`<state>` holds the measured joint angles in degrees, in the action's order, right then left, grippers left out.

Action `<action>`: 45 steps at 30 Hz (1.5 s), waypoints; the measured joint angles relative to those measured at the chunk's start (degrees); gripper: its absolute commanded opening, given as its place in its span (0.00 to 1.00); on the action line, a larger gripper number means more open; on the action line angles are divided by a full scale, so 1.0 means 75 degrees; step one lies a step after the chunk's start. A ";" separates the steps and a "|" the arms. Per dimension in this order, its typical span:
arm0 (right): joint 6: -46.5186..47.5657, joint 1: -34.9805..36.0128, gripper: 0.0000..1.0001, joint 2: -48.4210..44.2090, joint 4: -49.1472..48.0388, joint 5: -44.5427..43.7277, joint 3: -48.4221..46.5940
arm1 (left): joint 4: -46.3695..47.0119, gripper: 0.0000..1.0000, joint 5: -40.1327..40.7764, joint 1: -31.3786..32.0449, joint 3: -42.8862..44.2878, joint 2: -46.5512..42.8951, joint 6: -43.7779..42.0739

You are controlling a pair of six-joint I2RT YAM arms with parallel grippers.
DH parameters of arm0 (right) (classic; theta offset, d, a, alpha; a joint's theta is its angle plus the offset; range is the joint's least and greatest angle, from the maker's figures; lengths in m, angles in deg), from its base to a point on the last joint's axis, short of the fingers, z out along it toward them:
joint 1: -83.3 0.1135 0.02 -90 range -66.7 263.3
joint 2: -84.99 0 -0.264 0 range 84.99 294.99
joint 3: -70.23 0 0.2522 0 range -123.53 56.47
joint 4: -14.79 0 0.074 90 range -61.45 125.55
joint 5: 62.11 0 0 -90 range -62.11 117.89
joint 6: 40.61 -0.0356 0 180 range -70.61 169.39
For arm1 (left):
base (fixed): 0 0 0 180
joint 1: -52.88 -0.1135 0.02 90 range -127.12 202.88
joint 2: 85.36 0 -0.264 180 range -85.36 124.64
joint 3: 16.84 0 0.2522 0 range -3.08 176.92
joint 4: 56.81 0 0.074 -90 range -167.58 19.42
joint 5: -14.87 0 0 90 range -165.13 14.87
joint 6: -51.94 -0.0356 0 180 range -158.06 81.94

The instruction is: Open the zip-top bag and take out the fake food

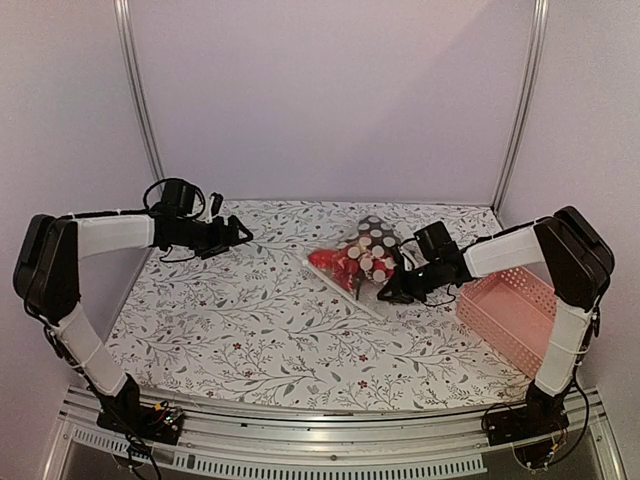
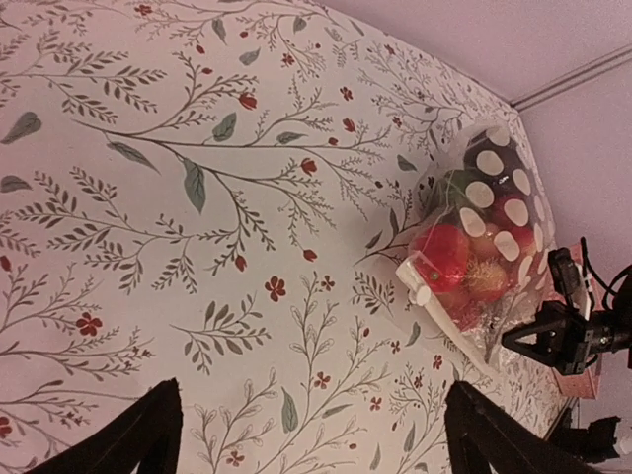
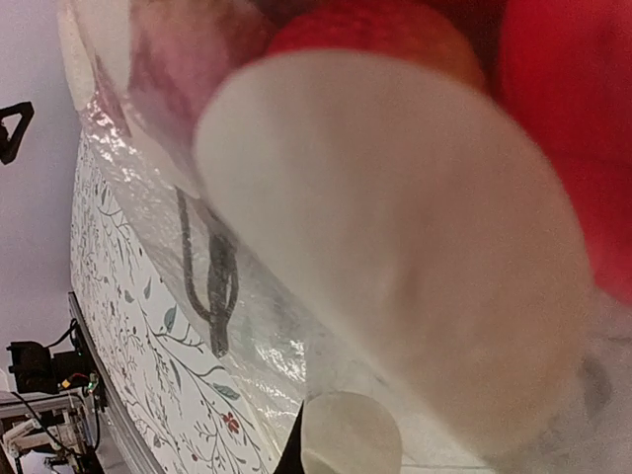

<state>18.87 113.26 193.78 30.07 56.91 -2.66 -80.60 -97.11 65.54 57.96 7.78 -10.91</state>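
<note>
The zip-top bag (image 1: 362, 255) lies on the floral table right of centre, clear with white dots, its zip strip (image 1: 340, 285) along the near-left edge. Red and orange fake food (image 1: 345, 265) shows inside it. My right gripper (image 1: 392, 291) is at the bag's near-right corner, shut on the plastic. In the right wrist view the bag (image 3: 148, 227) and red food (image 3: 563, 148) fill the frame, and only a dark fingertip (image 3: 294, 459) shows. My left gripper (image 1: 238, 232) hovers open, well left of the bag. The left wrist view shows the bag (image 2: 479, 212) far ahead of its spread fingers (image 2: 128, 439).
A pink lattice basket (image 1: 512, 310) stands at the right edge of the table, just on the near side of my right forearm. White walls and metal posts (image 1: 140, 100) close off the back and sides.
</note>
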 measured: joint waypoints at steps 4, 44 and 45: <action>0.0332 0.0000 0.00 -0.0286 0.0303 0.0032 0.0460 | 0.0207 0.67 -0.0962 0.0449 0.0504 0.1093 -0.0189; 0.1055 -0.0166 0.46 -0.1157 0.1574 -0.0851 0.0691 | 0.0860 0.00 -0.4234 0.1967 0.1507 0.3433 -0.0283; 0.1142 -0.0160 0.48 -0.1370 0.1612 -0.0944 0.0679 | 0.0871 0.00 -0.4243 0.1973 0.1405 0.3279 -0.0125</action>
<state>27.44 112.06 183.51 42.16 49.83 2.43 -74.06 -128.93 80.34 68.49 32.37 -11.85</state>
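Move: The near-left end of the bag's zip edge, which my left hand goes for, lies about 17 cm to its right, some 2 cm farther out and 10 cm below. The red fake food is about 7 cm to the right of that zip end and 1 cm farther out, and the bag's spotted part lies about 19 cm right of it and 4 cm farther out. From my right hand, already gripping the bag's near-right side, the zip end is about 23 cm left and 10 cm ahead, at its height. I sweep my left hand some 18 cm to the right and down about 8 cm, turning it clockwise about 40 degrees and narrowing the fingers, then ease back and pinch the zip edge's left end, drawing it back and slightly up. My right hand, shut on the bag, first drags it about 4 cm back and a little right, stays there, then opens partway and starts to rise. ##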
